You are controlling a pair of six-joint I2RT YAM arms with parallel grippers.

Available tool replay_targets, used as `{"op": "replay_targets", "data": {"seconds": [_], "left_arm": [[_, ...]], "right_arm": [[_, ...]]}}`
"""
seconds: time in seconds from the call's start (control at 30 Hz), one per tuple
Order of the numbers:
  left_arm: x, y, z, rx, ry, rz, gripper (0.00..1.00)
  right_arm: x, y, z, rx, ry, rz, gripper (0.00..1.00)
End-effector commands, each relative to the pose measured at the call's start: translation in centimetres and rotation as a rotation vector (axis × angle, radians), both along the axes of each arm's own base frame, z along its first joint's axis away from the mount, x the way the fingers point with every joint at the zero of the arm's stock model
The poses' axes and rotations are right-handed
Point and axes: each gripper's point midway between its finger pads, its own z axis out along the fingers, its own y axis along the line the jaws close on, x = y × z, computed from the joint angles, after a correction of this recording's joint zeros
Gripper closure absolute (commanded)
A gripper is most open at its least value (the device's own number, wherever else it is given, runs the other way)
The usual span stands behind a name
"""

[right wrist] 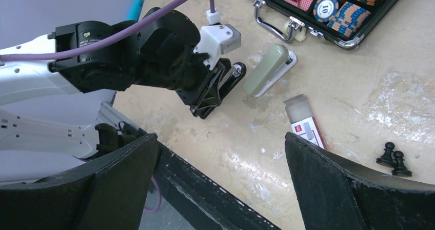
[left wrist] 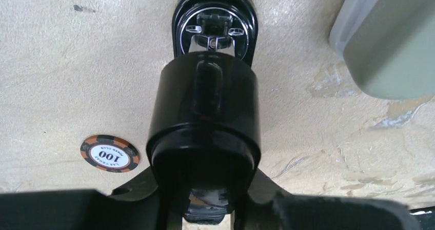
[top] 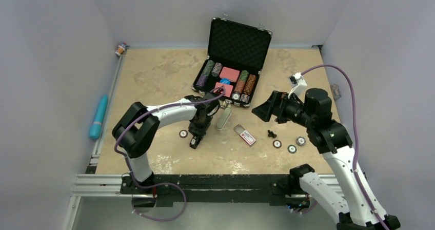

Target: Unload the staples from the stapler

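The black stapler (left wrist: 205, 101) lies on the table under my left gripper (left wrist: 208, 212), seen end-on, with silver metal showing at its far end. The gripper's two fingers press on its sides, shut on it. From above, the left gripper (top: 201, 125) stands over the stapler (top: 194, 141) in front of the case. The right wrist view also shows the left gripper (right wrist: 208, 99) and the stapler's end (right wrist: 236, 75). My right gripper (top: 262, 112) hangs open and empty above the table, its fingers wide apart (right wrist: 220, 189).
A grey-green stapler (top: 223, 118) lies right of the black one. A red-and-white staple box (top: 245, 135), black chess pawns (top: 271, 134) and loose poker chips (top: 277, 144) lie nearby. One chip (left wrist: 110, 153) lies left. An open chip case (top: 233, 60) stands behind.
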Motion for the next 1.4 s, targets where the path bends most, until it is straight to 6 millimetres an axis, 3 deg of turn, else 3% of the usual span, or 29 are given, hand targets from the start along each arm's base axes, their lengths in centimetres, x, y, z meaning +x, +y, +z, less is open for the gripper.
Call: {"op": "replay_targets", "data": {"seconds": [0.0, 0.03, 0.6, 1.13, 1.37], "left_arm": [[-0.6, 0.4, -2.3, 0.041, 0.042, 0.049, 0.96], [-0.5, 0.5, -2.2, 0.047, 0.038, 0.055, 1.0], [-1.3, 0.9, 4.6, -0.053, -0.049, 0.152, 1.0], [-2.4, 1.7, 10.3, -0.142, -0.121, 0.15, 1.0], [-3.4, -2.3, 14.8, -0.349, -0.044, 0.014, 1.0]], "right_arm": [[-1.0, -0.1, 2.3, 0.02, -0.092, 0.027, 0.01], [-1.3, -0.2, 2.3, 0.018, -0.091, 0.025, 0.01], [-5.3, -1.0, 2.1, 0.064, -0.103, 0.035, 0.02], [-7.9, -1.5, 6.7, 0.192, -0.19, 0.005, 0.02], [-9.1, 0.6, 10.6, 0.384, -0.251, 0.126, 0.01]]}}
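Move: The left hand already grips the black stapler behind its middle, which sits about 2 cm ahead of the hand point and 1 cm to its right, at grip height. A poker chip lies some 6 cm to the left and 1 cm ahead, about 2 cm lower; the green stapler lies roughly 8 cm ahead and 12 cm right, at about the hand's height. From the right hand, the black stapler is around 24 cm left, 2 cm ahead and 27 cm below. Keeping its pinch on the black stapler's sides, the left hand first barely shifts, then lifts the stapler off the table by about 9 cm, drawing it a few centimetres back towards the robot with a slight counter-clockwise turn. The right hand, open and empty, backs off some 8 cm while rising 6 or 7 cm, its fingers tipping up a little. ##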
